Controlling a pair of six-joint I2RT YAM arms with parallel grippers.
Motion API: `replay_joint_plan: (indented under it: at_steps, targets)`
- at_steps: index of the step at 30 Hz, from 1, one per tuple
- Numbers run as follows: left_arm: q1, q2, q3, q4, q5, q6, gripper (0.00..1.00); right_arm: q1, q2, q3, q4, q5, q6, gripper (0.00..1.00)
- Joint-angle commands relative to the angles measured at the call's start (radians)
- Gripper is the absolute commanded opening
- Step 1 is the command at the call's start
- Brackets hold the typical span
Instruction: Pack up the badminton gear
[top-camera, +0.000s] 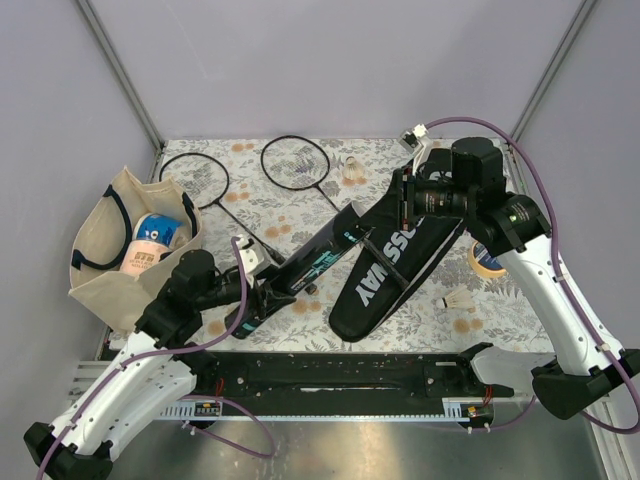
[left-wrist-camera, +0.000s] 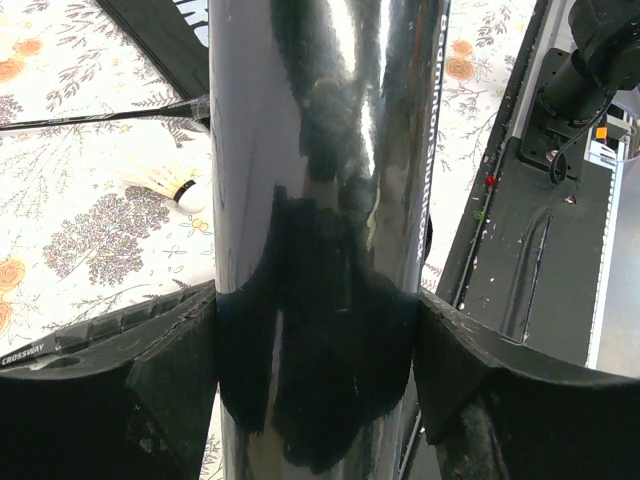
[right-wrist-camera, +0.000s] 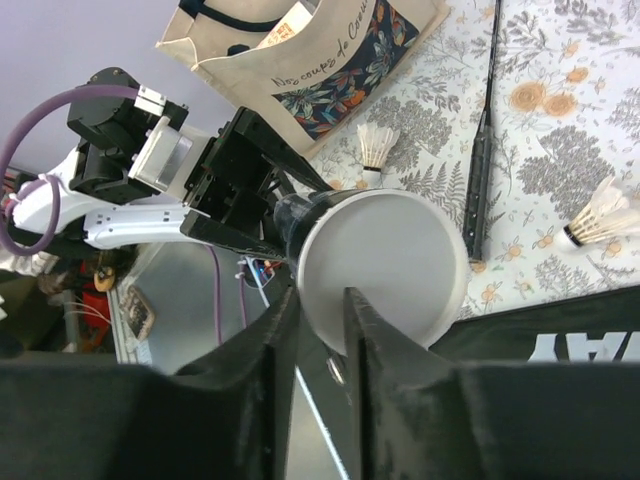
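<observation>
The long black tube (top-camera: 310, 262) lies slanted above the table's middle, held at both ends. My left gripper (top-camera: 254, 296) is shut on its lower end; in the left wrist view the glossy tube (left-wrist-camera: 315, 200) fills the gap between both fingers (left-wrist-camera: 160, 400). My right gripper (right-wrist-camera: 322, 300) pinches the rim of the tube's white cap (right-wrist-camera: 400, 260). The black "CROSSWAY" cover (top-camera: 390, 265) lies under my right gripper (top-camera: 385, 208). Two racquets (top-camera: 195, 178) (top-camera: 296, 162) lie at the back. Shuttlecocks (top-camera: 351, 172) (top-camera: 460, 300) rest on the cloth.
A beige tote bag (top-camera: 130, 245) stands at the left edge with things inside. A tape roll (top-camera: 485, 258) lies right of the cover. A black rail (top-camera: 340, 372) runs along the near edge between the arm bases. Grey walls close in the table.
</observation>
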Motion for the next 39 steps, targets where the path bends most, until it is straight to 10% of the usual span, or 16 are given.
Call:
replay_joint_plan:
  at_steps: [1, 7, 25, 39]
  targets:
    - [-0.002, -0.012, 0.022, 0.079, 0.003, 0.023, 0.29, -0.009, -0.005, 0.012, 0.029, -0.03, -0.007, 0.22]
    - [-0.004, -0.035, -0.013, 0.094, 0.015, 0.054, 0.24, -0.039, -0.017, 0.044, 0.071, -0.134, 0.036, 0.0]
    - [-0.002, -0.061, -0.018, 0.074, -0.019, 0.065, 0.18, -0.181, -0.1, -0.039, 0.399, -0.332, 0.331, 0.0]
    - [-0.002, -0.228, -0.033, 0.207, -0.527, -0.043, 0.26, -0.19, -0.117, -0.232, 0.201, 0.221, 0.18, 0.0]
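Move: The lid on the tube's upper end sits right at the right fingertips, its middle about 3 cm to the left, 1 cm ahead and 1 cm below. From that hand, on the table some 35 cm below, the black racket bag's middle lies about 15 cm ahead and 9 cm right, the nearest shuttlecock 15 cm ahead and 12 cm left. From the left hand gripping the tube, the lid is about 20 cm right, 8 cm ahead and 13 cm above. Upward with a slight draw back and right, the right hand shuts its fingers on the lid's rim and pulls some 7 cm, tipping the fingertips up, then swings forward and down, turning clockwise. The left hand keeps its grip on the tube, bobs up and settles back during the pull, then lifts it forward and left by about 5 cm, swinging it counter-clockwise. ##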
